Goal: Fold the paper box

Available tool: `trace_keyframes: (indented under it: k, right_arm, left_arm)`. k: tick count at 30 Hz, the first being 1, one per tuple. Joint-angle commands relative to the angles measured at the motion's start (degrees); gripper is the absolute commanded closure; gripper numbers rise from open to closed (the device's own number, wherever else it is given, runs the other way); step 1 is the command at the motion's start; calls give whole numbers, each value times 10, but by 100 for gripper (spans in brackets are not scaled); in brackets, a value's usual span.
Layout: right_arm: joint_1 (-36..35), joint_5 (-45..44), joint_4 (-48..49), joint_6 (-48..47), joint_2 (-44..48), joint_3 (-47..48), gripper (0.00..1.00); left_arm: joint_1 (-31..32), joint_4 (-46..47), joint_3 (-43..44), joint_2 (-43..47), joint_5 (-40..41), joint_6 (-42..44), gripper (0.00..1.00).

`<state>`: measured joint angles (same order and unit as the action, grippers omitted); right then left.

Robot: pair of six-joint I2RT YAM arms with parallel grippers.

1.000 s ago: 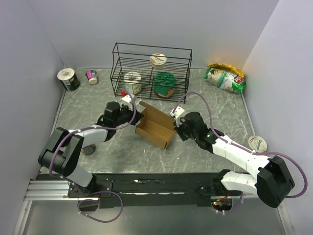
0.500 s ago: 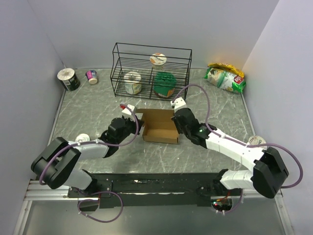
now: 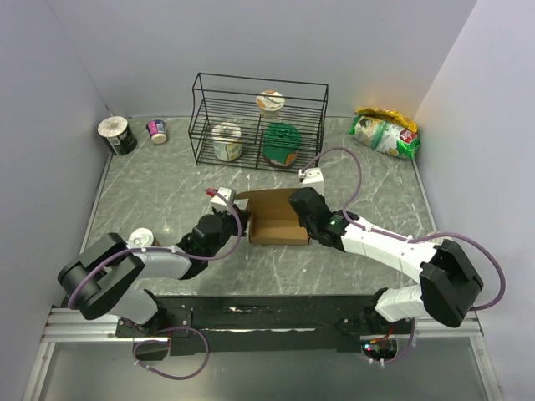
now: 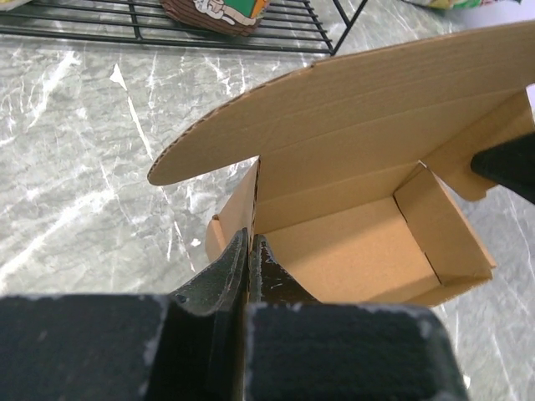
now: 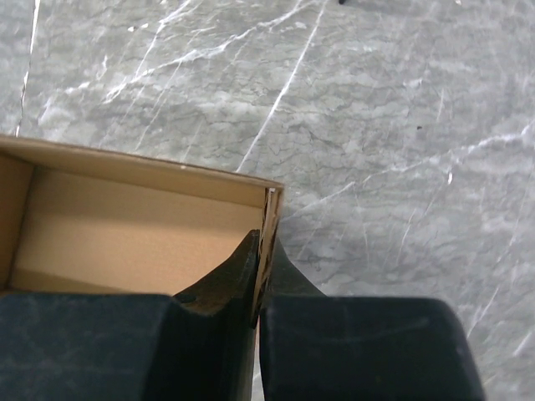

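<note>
The paper box (image 3: pixel 276 225) is plain brown cardboard and rests on the marble table with its tray open. Its lid flap (image 4: pixel 351 109) stands up at the far side. My left gripper (image 3: pixel 240 224) is at the box's left end, shut on the thin left side wall (image 4: pixel 250 246). My right gripper (image 3: pixel 306 219) is at the right end, shut on the right side wall (image 5: pixel 266 251). In the right wrist view the inside of the box (image 5: pixel 125 225) shows bare.
A black wire rack (image 3: pixel 259 121) holding cups stands just behind the box. A green snack bag (image 3: pixel 384 134) lies back right. A can (image 3: pixel 117 134) and a small cup (image 3: pixel 157 130) sit back left. Another cup (image 3: pixel 140 238) is beside my left arm.
Both grippers have kept the box about as far from the front edge as before. It has turned from a skewed angle to square with the table. Both grips have stayed shut.
</note>
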<state>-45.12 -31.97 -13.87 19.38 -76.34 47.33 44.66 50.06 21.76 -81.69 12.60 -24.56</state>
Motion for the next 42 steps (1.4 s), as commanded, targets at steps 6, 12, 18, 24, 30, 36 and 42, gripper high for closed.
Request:
trace_keyframes:
  k: [6, 12, 18, 24, 30, 36, 42]
  right_arm:
    - [-25, 9, 21, 105, -16, -4, 95]
    - [-32, 1, 32, 143, -17, -32, 96]
    - [-40, -20, 21, 171, -7, -65, 95]
    - [-51, -32, 17, 203, -3, -90, 92]
    - [-73, -67, -26, 234, -1, -92, 80]
    - [-105, -88, -58, 253, 36, -101, 48]
    - [-140, -99, -101, 255, 94, -112, 17]
  left_arm:
    - [61, 10, 16, -46, -18, -65, 99]
    - [75, 6, 14, -50, 3, -68, 99]
    - [88, 2, -7, -39, 32, -67, 98]
    - [96, 8, -21, -51, 37, -87, 99]
    - [115, -34, -28, -39, 97, -108, 99]
    - [139, -102, -14, -32, 178, -117, 99]
    - [152, -144, 3, -29, 218, -108, 99]
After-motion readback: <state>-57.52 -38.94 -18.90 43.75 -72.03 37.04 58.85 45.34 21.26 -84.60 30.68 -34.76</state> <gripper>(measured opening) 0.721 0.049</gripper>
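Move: Both hands are already shut on cardboard at opposite ends of the paper box. The middle of its open tray lies about 8 cm to the left hand's right, 1 cm back and 4 cm below it; from the right hand it lies some 7 cm to the left, 1 cm back and 4 cm below. The raised lid has its middle about 4 cm ahead of the tray's middle and some 6 cm higher, in line with it left to right. The left hand, fingers staying shut, first edges nearly 2 cm right, then draws back and down towards the base, about 4 cm back and 3 cm down, bringing the lid over the tray. The right hand sinks and draws back beside it, about 7 cm back and 5 cm down with a small lift at the very end, turning some 10 degrees clockwise, and opens its fingers wide over the last part, letting go at the box's right end. ##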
